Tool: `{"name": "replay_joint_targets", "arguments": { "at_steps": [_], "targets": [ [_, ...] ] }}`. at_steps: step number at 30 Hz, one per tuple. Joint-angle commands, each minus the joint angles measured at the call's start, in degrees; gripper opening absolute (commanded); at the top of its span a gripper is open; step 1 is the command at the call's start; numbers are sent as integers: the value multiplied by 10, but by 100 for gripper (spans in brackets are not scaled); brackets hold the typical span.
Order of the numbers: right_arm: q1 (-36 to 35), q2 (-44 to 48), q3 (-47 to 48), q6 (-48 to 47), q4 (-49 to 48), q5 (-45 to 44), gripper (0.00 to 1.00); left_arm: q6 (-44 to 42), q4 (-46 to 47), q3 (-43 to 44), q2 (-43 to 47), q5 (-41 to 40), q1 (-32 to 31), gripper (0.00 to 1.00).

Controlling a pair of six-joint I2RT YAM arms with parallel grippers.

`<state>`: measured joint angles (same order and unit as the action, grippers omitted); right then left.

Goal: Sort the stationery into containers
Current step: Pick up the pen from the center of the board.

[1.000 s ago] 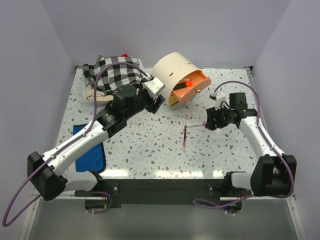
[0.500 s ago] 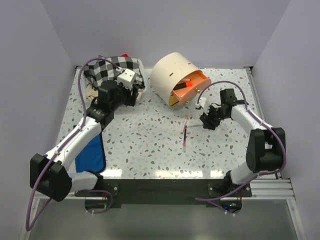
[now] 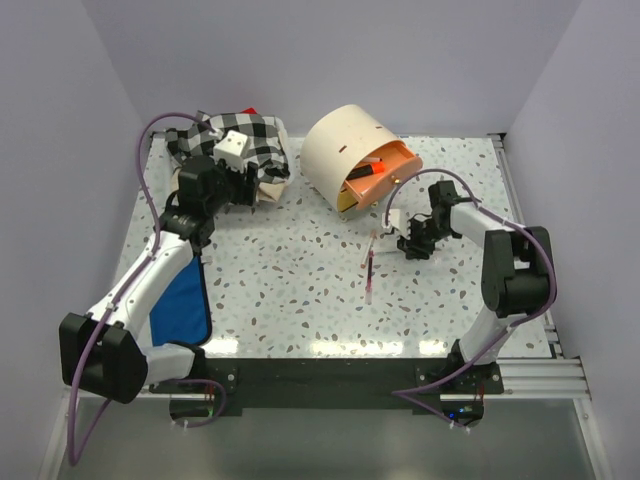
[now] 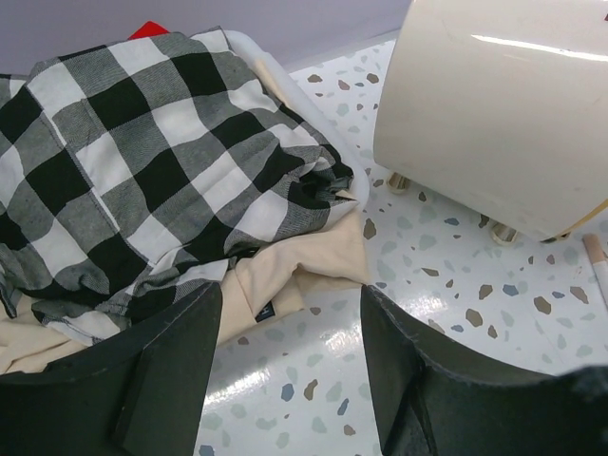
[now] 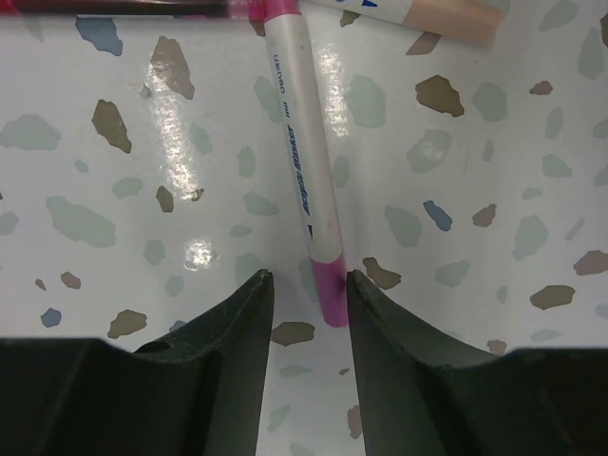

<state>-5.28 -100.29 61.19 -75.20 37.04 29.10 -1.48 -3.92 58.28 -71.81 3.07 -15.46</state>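
In the right wrist view a white pen with a pink end [image 5: 304,161] lies on the speckled table. Its pink end sits between the fingers of my right gripper [image 5: 308,275], close to the right finger; the jaws stand open around it with a gap on the left. A dark pen [image 5: 114,7] and a beige-tipped pen [image 5: 446,14] lie just beyond. From above, the pens [image 3: 369,265] lie left of my right gripper [image 3: 405,243]. The cream cabinet [image 3: 345,150] has an orange drawer [image 3: 380,178] pulled out. My left gripper [image 4: 292,290] is open and empty beside the checked cloth [image 4: 142,161].
The checked cloth pile [image 3: 230,140] with beige fabric [image 4: 285,275] under it lies at the back left, beyond my left gripper [image 3: 262,190]. A blue cloth [image 3: 185,305] lies by the left arm. The cabinet wall [image 4: 503,114] stands right of the left gripper.
The left arm has swung back and left, from the cabinet to the checked cloth. The right gripper has moved down to the pens and its jaws have narrowed around the pink pen's end.
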Motion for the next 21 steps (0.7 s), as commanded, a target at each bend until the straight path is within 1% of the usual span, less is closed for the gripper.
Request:
{"name": "replay_joint_targets", "arguments": {
  "at_steps": [1,3,4,6,7,8,9,10,11,12,15,16,17,19,21],
  "targets": [
    [-13,-16,16,-57,0,-12,35,11,30,30,-6,17,6,65],
    [-18,-25,14,-70,15,-15,32,10,30,32,-11,19,6,65],
    [-21,-26,12,-75,18,-20,27,11,30,32,-12,19,7,65],
    [-25,-27,3,-86,30,-27,22,10,30,32,-16,22,7,65],
    [-26,-26,-2,-87,32,-31,17,12,30,32,-17,24,7,65],
    [-27,-25,-6,-87,43,-36,13,27,30,32,-18,28,7,65],
    [-29,-17,-12,-87,55,-37,10,31,49,32,-18,30,7,65],
    [-32,-11,-13,-87,71,-37,5,32,51,32,-18,35,6,65],
    [-32,3,-19,-81,103,-34,2,33,52,32,-18,37,7,65],
    [-32,38,-22,-76,118,-31,0,35,52,35,-18,38,7,65],
    [-32,119,-41,-55,167,-27,0,31,54,35,-13,40,6,65],
    [-32,171,-42,-48,179,-27,0,30,60,33,-12,41,6,65],
    [-32,192,-35,-28,200,-27,0,27,66,31,-11,42,6,65],
    [-32,258,-23,5,204,-21,0,24,85,18,-10,47,7,65],
    [-32,299,-2,52,190,-14,0,32,100,10,-11,50,6,65]
  ]
}}
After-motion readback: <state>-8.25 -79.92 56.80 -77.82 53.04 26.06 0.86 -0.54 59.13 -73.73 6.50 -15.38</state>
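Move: The pen lies almost under the right hand, its purple end between the open fingers and its middle about 5 cm to the left and 1 cm lower. By its far end, a peach-ended pen has its middle some 10 cm to the hand's left and about level with it; a red pen lies roughly 11 cm left and 7 cm back. From the left hand, the pen is about 34 cm right, 6 cm back and 24 cm down. The right fingers, open around the purple end of the pen, pinch it shut after sinking slightly, less than a centimetre, and turning a little counter-clockwise. Keeping that grip, the hand draws back towards its base about 7 cm and rises some 7 cm, most of the rise coming last. ##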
